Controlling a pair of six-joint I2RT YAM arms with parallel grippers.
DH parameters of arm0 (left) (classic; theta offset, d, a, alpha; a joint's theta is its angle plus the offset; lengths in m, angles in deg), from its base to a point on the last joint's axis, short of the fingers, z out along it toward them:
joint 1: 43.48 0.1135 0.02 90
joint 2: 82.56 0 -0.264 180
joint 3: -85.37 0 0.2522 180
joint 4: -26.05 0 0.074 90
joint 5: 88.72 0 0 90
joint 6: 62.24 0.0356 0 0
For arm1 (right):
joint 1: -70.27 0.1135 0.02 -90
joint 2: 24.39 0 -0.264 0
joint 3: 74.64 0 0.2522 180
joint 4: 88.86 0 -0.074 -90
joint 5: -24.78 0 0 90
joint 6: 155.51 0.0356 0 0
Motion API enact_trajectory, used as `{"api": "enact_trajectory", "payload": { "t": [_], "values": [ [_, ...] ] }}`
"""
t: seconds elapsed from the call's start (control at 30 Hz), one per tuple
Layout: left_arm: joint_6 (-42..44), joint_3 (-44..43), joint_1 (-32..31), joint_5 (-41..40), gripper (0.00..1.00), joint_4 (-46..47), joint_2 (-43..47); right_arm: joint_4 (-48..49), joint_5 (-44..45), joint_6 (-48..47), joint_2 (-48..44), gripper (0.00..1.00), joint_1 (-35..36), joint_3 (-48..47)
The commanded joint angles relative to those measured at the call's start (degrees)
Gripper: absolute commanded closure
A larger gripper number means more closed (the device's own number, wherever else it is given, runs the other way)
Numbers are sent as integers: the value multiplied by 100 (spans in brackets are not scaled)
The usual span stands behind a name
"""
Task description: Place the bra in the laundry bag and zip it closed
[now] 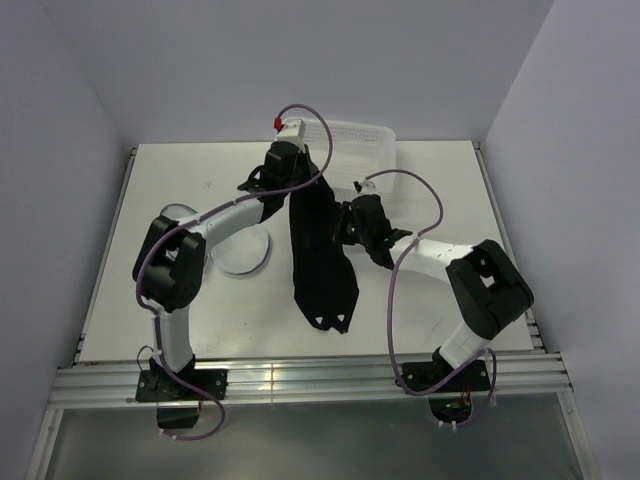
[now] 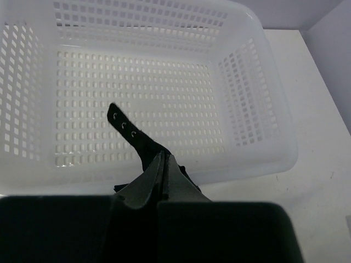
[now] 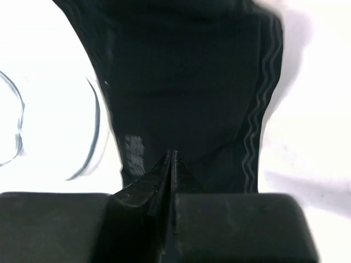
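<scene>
The bra, a long black garment, hangs from my left gripper down to the table in front. That gripper is raised near the basket and shut on the bra's end; in the left wrist view its jaws pinch black fabric, and a hooked strap end sticks out past them. My right gripper is at the bra's right edge, jaws shut, tips pinched into the black fabric. The laundry bag lies open, white and round, left of the bra; its dark rim shows beside the fabric.
A white perforated plastic basket stands at the back of the table, right under my left wrist camera. The left forearm crosses over part of the bag. Purple cables loop above both arms. Walls close in on three sides.
</scene>
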Motion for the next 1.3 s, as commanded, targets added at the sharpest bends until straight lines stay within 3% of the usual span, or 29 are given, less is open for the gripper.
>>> {"api": "enact_trajectory", "payload": {
  "t": [0.0, 0.23, 0.37, 0.57, 0.67, 0.8, 0.9, 1.1, 1.27],
  "values": [
    [8, 12, 25, 193, 100, 302, 67, 103, 73, -101, -35, 82, -52, -113],
    [-239, 1319, -18, 439, 100, 1101, 873, -19, -128, -425, -1018, 47, -183, 275],
    [-160, 2261, -212, 650, 100, 1777, 1534, -222, -480, -707, -1503, 45, -517, 47],
    [33, 3299, -484, 1395, 100, 2499, 2053, -309, -1173, -795, -1425, 51, -904, -366],
    [121, 3651, -660, 1625, 100, 2727, 2141, -354, -1674, -848, -1214, 46, -913, -569],
    [200, 4152, -836, 1704, 100, 2992, 2361, -450, -2044, -935, -1073, 22, -913, -718],
    [227, 4302, -889, 1758, 100, 3097, 2440, -388, -2177, -857, -1038, 16, -913, -683],
    [367, 4434, -968, 1670, 100, 3133, 2564, -1065, -1623, -865, -757, 8, -904, -754],
    [429, 4303, -977, 1652, 100, 3124, 2441, -750, -2579, -857, -326, 7, -896, -639]
  ]
}}
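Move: The bra hangs by its top end from the left fingers, which are taking it to open table about 19 cm back, 2 cm right and some 17 cm below. From that hand the basket's middle is about 13 cm ahead, 5 cm right and 14 cm down; the laundry bag some 15 cm back, 20 cm left and 17 cm down. From the right hand, at the bra's right edge, that held top end is about 12 cm ahead, 5 cm left and 9 cm higher. The bra, still pinched by its top end in the left hand, is drawn back some 19 cm, away from the basket, first dipping about 5 cm and ending slightly lower, while that hand turns about 25 degrees clockwise. The right hand, nearly shut at first, rises about 10 cm with a small swing right, opens wide and sinks again by half towards the bra's top end; no touch can be made out. ##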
